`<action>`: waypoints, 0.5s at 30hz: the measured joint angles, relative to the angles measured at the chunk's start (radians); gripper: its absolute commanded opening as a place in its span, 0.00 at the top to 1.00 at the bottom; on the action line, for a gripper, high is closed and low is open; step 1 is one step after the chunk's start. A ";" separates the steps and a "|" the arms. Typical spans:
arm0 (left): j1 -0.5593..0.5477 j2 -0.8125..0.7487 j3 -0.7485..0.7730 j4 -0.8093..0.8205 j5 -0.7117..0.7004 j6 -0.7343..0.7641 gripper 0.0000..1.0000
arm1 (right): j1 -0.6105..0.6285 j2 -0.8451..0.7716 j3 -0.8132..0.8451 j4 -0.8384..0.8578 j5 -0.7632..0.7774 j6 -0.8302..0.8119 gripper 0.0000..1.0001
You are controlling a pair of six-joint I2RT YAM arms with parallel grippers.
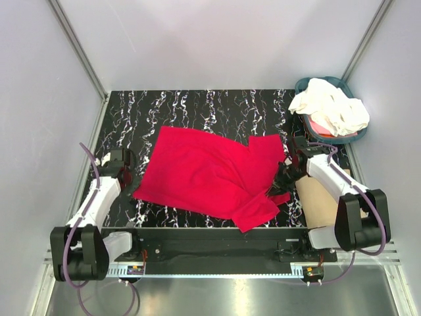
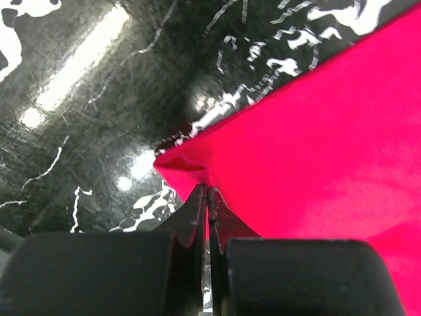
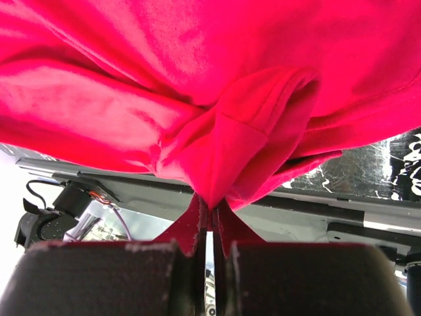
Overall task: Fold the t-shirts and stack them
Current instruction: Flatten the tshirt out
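Observation:
A bright red t-shirt (image 1: 204,174) lies spread across the middle of the black marbled table, rumpled on its right side. My left gripper (image 1: 133,191) is shut on the shirt's near-left corner (image 2: 187,168), low at the table. My right gripper (image 1: 281,181) is shut on a bunched fold of the red cloth (image 3: 237,158) at the shirt's right edge, which hangs lifted off the table in front of the right wrist camera. Cream-white t-shirts (image 1: 331,108) are heaped in the teal basket at the back right.
The teal round basket (image 1: 306,83) stands at the table's back right corner. A flat tan cardboard sheet (image 1: 319,201) lies under the right arm at the near right. The enclosure's white walls close in the table on the left, back and right.

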State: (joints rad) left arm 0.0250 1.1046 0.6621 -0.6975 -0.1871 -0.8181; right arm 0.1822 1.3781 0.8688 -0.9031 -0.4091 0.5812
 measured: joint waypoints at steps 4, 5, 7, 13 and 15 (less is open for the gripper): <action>0.024 0.001 -0.002 -0.018 0.002 -0.002 0.81 | 0.000 -0.031 -0.031 0.011 0.000 0.002 0.94; 0.028 -0.011 -0.005 -0.021 0.000 -0.003 0.74 | 0.000 -0.050 -0.047 0.013 0.003 0.004 0.94; 0.034 -0.056 -0.016 -0.028 -0.003 -0.013 0.42 | 0.000 -0.088 -0.078 0.006 0.006 0.011 0.85; 0.038 -0.136 -0.005 -0.103 -0.045 0.000 0.32 | 0.000 -0.134 -0.092 -0.063 0.034 0.000 0.43; 0.039 -0.124 0.029 -0.130 -0.055 0.038 0.33 | 0.000 -0.134 -0.048 -0.104 0.064 -0.017 0.36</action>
State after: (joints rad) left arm 0.0635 0.9802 0.6910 -0.8272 -0.2420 -0.7799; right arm 0.1822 1.2446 0.8204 -1.0069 -0.3450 0.5644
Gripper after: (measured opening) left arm 0.679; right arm 0.575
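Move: Both grippers are already shut on the red t-shirt, low over the table: the left on its near-left corner, right at the fingertips, the right on the crumpled cloth near its right side. The t-shirt's middle lies about 27 cm right of the left hand and 6 cm ahead; from the right hand about 20 cm left and 6 cm ahead. The near flap is some 8 cm back and 5 cm left of the right hand, the cardboard sheet roughly 21 cm right and 3 cm back. The left hand lets go of the near-left corner, its fingers opening to about two thirds while it eases back and out to the left about 2 cm each way and rises some 2.5 cm off the cloth. The right hand first draws back about 3 cm towards the near table edge, low and still shut on the cloth as it sets off, then opens a little past half with a small shift to the right, its fingertips ending on either side of the cloth tip it had pinched. ##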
